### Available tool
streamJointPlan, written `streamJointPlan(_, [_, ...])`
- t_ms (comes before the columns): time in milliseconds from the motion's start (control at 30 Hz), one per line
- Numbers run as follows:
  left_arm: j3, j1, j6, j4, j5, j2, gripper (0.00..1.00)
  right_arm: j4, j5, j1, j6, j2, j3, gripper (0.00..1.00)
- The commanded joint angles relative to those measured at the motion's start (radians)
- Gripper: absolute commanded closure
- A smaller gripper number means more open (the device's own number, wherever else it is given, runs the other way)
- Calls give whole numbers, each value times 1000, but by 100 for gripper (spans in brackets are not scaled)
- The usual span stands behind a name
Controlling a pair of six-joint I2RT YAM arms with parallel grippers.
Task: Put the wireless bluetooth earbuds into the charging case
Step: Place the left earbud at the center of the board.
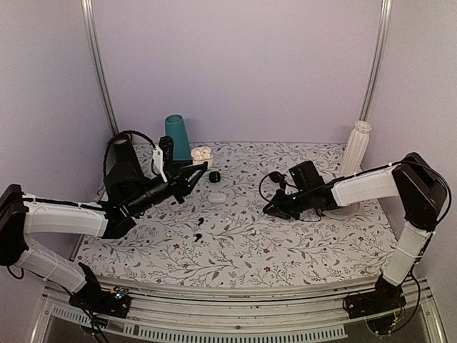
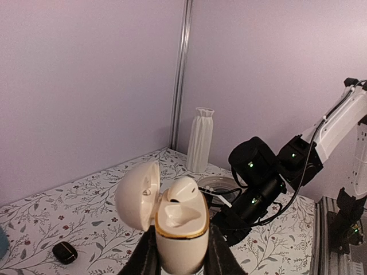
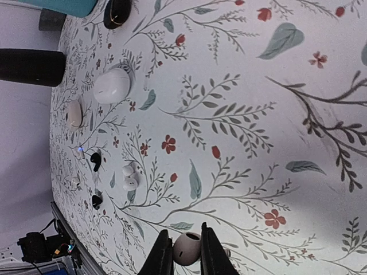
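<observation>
The charging case [image 2: 182, 232] is glossy white with a gold rim. My left gripper [image 2: 180, 255] is shut on its body and holds it upright above the table, lid [image 2: 137, 196] swung open to the left. One white earbud [image 2: 184, 190] sits in the far hollow; the near hollow is bare. From above, the case [image 1: 202, 153] shows at the tip of my left gripper [image 1: 197, 170]. My right gripper [image 3: 186, 252] is shut on a second white earbud [image 3: 186, 246], just over the floral cloth. In the top view my right gripper [image 1: 269, 209] is right of centre, apart from the case.
A pair of white earbuds [image 3: 130, 176], two black earbuds [image 3: 96, 161] [image 3: 97, 200], a closed white case [image 3: 112, 86] and a black case [image 3: 117, 11] lie on the cloth. At the back stand a teal cup [image 1: 177, 137], a black cylinder [image 1: 123, 146] and a white vase [image 1: 357, 146].
</observation>
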Motion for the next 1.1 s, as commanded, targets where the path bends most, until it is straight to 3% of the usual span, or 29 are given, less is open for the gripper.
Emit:
streamJointPlan(0, [1, -13, 17, 25, -18, -9, 100, 73, 25, -43, 99, -73, -98, 86])
streamJointPlan(467, [-27, -22, 4, 10, -48, -82, 100, -126, 221, -65, 397, -306, -274, 88])
streamJointPlan(1067, [-33, -22, -11, 62, -16, -63, 100, -115, 221, -65, 567, -228, -293, 88])
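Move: The right hand already holds the earbud and is bound for a bare patch of board about 10 cm to its right, 4 cm back and 6 cm below. From that hand, the dark case lies some 15 cm ahead and 3 cm right, and the round plate about 7 cm ahead and 21 cm right. From the left hand, still holding the open charging case, the patch is roughly 29 cm right, 2 cm ahead and 28 cm below. The right hand carries the earbud about 10 cm right, slightly back and down, turning clockwise and tipping fingers steeper. ##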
